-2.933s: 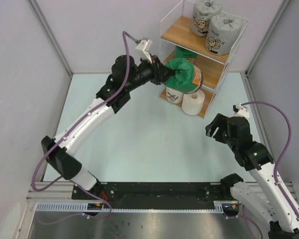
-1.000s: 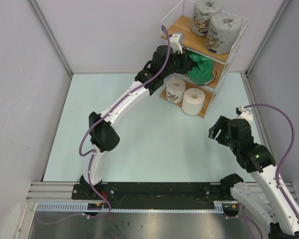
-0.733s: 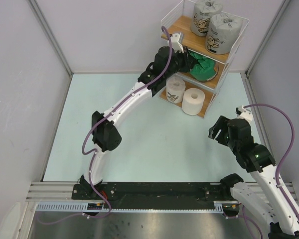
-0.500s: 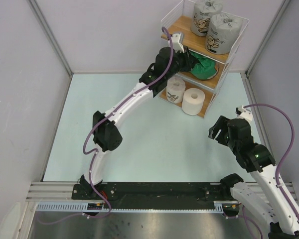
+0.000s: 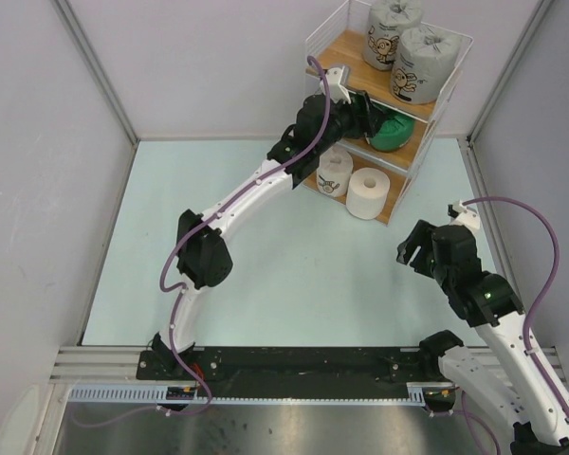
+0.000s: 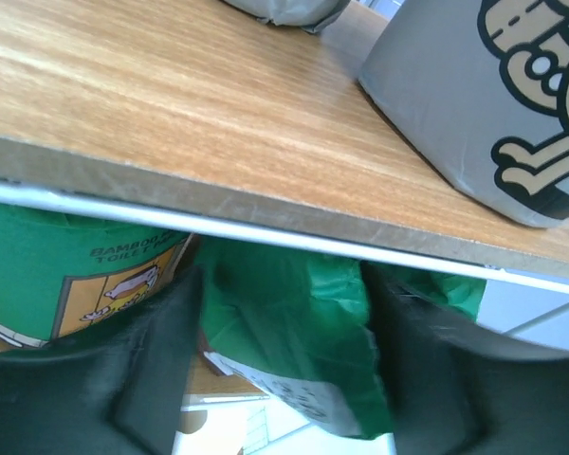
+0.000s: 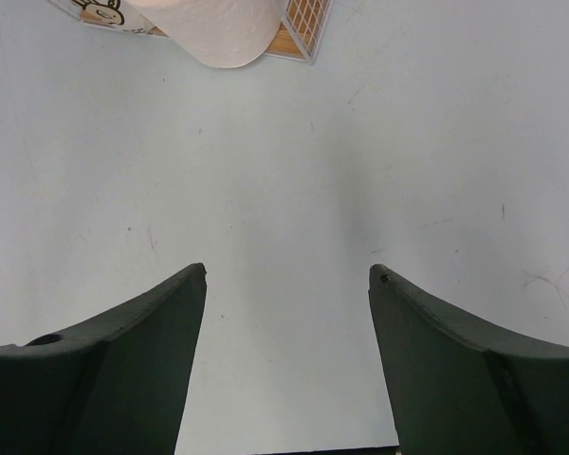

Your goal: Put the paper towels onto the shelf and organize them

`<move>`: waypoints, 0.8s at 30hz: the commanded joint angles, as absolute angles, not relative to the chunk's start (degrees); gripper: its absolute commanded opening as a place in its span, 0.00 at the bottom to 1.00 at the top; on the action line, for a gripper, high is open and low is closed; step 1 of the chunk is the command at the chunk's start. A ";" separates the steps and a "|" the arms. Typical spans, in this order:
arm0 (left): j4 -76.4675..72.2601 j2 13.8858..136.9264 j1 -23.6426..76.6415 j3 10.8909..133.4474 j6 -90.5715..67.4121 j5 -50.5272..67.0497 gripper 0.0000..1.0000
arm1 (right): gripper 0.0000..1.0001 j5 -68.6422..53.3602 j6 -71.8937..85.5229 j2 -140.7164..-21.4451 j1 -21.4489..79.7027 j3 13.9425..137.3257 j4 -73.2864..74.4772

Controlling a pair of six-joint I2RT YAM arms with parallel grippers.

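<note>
My left gripper (image 5: 368, 116) reaches into the middle tier of the shelf (image 5: 438, 106) and is letting go of a green-wrapped paper towel roll (image 5: 393, 129). In the left wrist view the roll's crumpled green wrap (image 6: 294, 332) sits between my fingers, under the top board (image 6: 171, 104). A second green roll (image 6: 66, 275) stands to its left. Two grey cartoon-print rolls (image 5: 396, 27) (image 5: 423, 64) stand on the top board. A white-wrapped roll (image 5: 335, 172) and a bare white roll (image 5: 369, 193) stand on the bottom board. My right gripper (image 5: 419, 248) is open and empty above the table.
The pale green table (image 5: 266, 265) is walled by grey panels on the left, back and right. The right wrist view shows bare table under my open gripper (image 7: 287, 275), with the bare white roll (image 7: 218, 28) and the shelf's corner (image 7: 303, 28) at the top edge.
My left arm has carried the green roll from in front of the shelf into the middle tier and pushed it deeper, to the right. The right arm has not moved.
</note>
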State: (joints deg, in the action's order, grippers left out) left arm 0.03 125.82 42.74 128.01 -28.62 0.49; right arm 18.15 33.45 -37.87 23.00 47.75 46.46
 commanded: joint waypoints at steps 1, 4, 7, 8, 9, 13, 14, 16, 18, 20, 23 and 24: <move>-1.67 121.82 42.98 127.27 -29.62 2.90 0.79 | 0.74 18.54 34.01 -37.53 22.76 49.92 46.14; -1.85 121.20 43.07 127.09 -29.88 3.25 0.93 | 0.74 18.28 34.10 -37.70 22.76 49.92 45.97; -1.67 120.59 43.07 127.09 -29.97 3.95 1.00 | 0.74 17.93 34.19 -37.97 22.85 50.01 45.53; -1.15 120.06 43.07 127.09 -29.97 4.13 1.00 | 0.74 17.67 34.28 -38.14 22.76 49.92 45.53; -0.88 119.88 43.07 127.09 -29.97 4.13 1.00 | 0.74 17.67 34.36 -38.14 22.76 49.92 45.44; -0.61 118.30 43.07 126.83 -30.06 4.57 1.00 | 0.74 17.14 34.54 -38.67 22.76 50.01 44.74; -0.53 118.13 43.07 126.83 -29.88 4.48 1.00 | 0.74 16.79 34.45 -38.85 22.76 50.01 44.56; -0.62 117.25 42.98 126.83 -29.71 4.40 1.00 | 0.74 16.61 34.63 -38.94 22.76 50.01 44.56; -0.44 116.37 42.98 126.83 -29.62 4.22 1.00 | 0.74 16.70 34.63 -38.94 22.76 50.01 44.56; -0.44 115.58 42.89 126.39 -29.36 4.92 1.00 | 0.74 16.87 34.54 -38.94 22.85 49.92 44.82; -0.44 112.86 42.80 123.23 -28.48 5.80 1.00 | 0.74 17.23 34.54 -38.85 22.76 49.92 45.09; -0.44 111.63 42.72 120.35 -28.22 5.97 1.00 | 0.74 17.31 34.45 -38.76 22.85 50.01 45.17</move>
State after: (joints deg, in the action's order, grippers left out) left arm 0.51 118.19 42.74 125.03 -29.43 3.86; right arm 17.02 34.09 -39.16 23.00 47.75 46.13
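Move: The green pack just set on the middle shelf has its loose wrapper still between the left hand's part-open fingers. Its middle is about 5 cm ahead, 6 cm right and 4 cm below that hand. The other green pack stands some 8 cm ahead, 4 cm left, at similar height. The near grey pack, on the shelf above, is roughly 5 cm ahead, 9 cm right and 13 cm up. From the right hand the first green pack lies about 31 cm ahead, 4 cm left, 13 cm up. The green pack's wrapper comes free of the left fingers as they spread from about two-thirds to fully open, the hand barely sinking at first. The left hand then rises about 5.5 cm while drawing back some 3.5 cm and a little left, away from the pack, faster towards the end, its aim almost unchanged. ##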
